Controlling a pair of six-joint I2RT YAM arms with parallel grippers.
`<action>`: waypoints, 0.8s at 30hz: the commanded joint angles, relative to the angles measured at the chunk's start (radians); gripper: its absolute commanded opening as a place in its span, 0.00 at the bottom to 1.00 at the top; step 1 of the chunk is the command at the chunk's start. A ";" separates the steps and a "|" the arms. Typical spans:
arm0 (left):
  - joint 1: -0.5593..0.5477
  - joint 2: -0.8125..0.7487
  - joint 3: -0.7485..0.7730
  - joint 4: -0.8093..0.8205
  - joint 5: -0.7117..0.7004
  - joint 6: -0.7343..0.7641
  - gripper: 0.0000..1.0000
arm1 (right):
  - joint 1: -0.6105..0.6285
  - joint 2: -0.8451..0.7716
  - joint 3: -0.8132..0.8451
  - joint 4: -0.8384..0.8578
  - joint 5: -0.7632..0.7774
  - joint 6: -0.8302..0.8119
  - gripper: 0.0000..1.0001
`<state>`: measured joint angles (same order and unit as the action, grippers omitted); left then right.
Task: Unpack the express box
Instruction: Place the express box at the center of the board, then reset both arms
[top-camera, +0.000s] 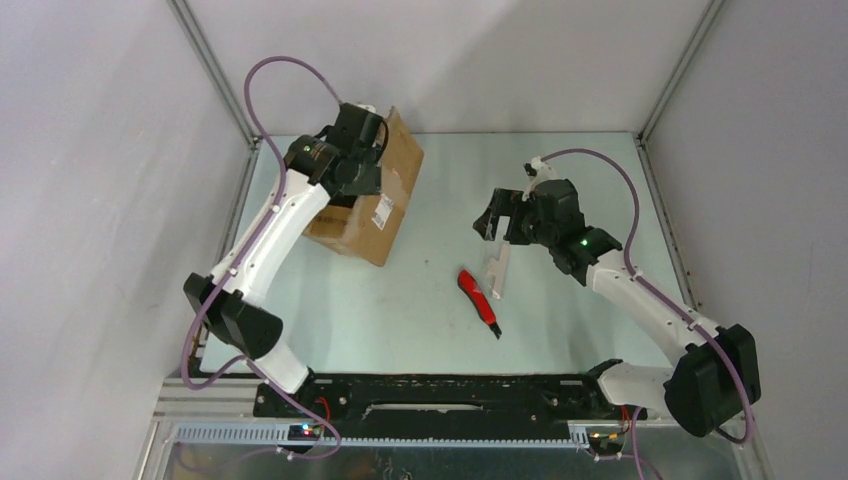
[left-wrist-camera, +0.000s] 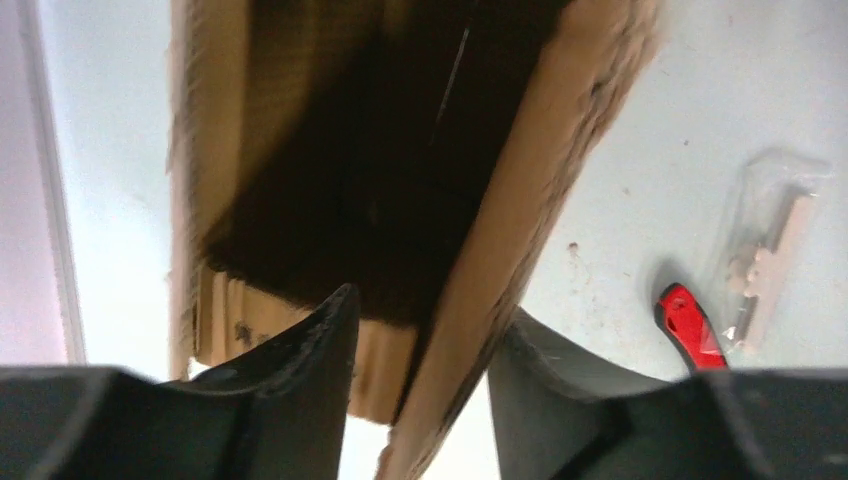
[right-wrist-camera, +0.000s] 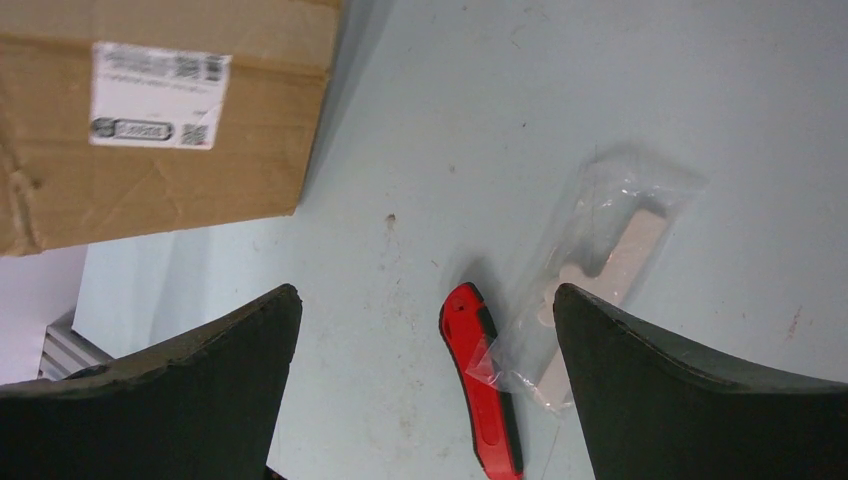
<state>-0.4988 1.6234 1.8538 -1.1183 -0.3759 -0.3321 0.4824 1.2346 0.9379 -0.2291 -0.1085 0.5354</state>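
Observation:
The express box (top-camera: 352, 222), brown cardboard with a white label (top-camera: 383, 212), stands tilted at the table's back left. My left gripper (top-camera: 366, 136) is at its top end. In the left wrist view the box's dark open inside fills the upper middle, and one cardboard wall (left-wrist-camera: 560, 130) runs down between the fingers of the left gripper (left-wrist-camera: 430, 305), which stand apart without pinching it. My right gripper (right-wrist-camera: 425, 292) is open and empty, hovering over the table right of the box (right-wrist-camera: 180, 190), above a red utility knife (right-wrist-camera: 485, 380) and a clear plastic bag (right-wrist-camera: 600, 260).
The red knife (top-camera: 478, 300) lies mid-table, and the clear bag (top-camera: 497, 268) with a pale flat part in it lies just right of it. Both also show in the left wrist view, knife (left-wrist-camera: 690, 325) and bag (left-wrist-camera: 770, 240). Grey walls close in the table.

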 joint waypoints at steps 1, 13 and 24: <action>0.008 -0.018 -0.015 0.047 0.076 0.004 0.57 | 0.007 0.007 0.041 0.036 0.007 0.008 1.00; 0.003 -0.066 0.042 0.110 0.122 0.024 0.93 | 0.007 -0.011 0.043 0.045 -0.002 0.020 1.00; -0.088 -0.270 0.012 0.158 0.016 0.003 1.00 | 0.009 -0.264 0.119 0.012 0.019 0.039 1.00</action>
<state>-0.5598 1.4689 1.8423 -1.0157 -0.3122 -0.3233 0.4850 1.1069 0.9867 -0.2562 -0.1055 0.5545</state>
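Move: The express box's right-hand rim lies between the left hand's half-open fingers, near its base-side end. The leaning box's middle is about 4 cm to that hand's left, 3 cm ahead and 10 cm below. On the board, the red knife lies some 17 cm back and 22 cm right, the plastic bag 11 cm back and 26 cm right, both about 20 cm below. From the right hand, the box is roughly 27 cm left, 7 cm ahead and 3 cm below. Rightwards first, the left hand eases about 2 cm while its already parting fingers spread fully and let go of the express box's right rim. It then rises some 6 cm clear of the box, drawing back a little as the fingers tip up about 10 degrees. The open, empty right hand holds still, then also lifts about 6 cm. ##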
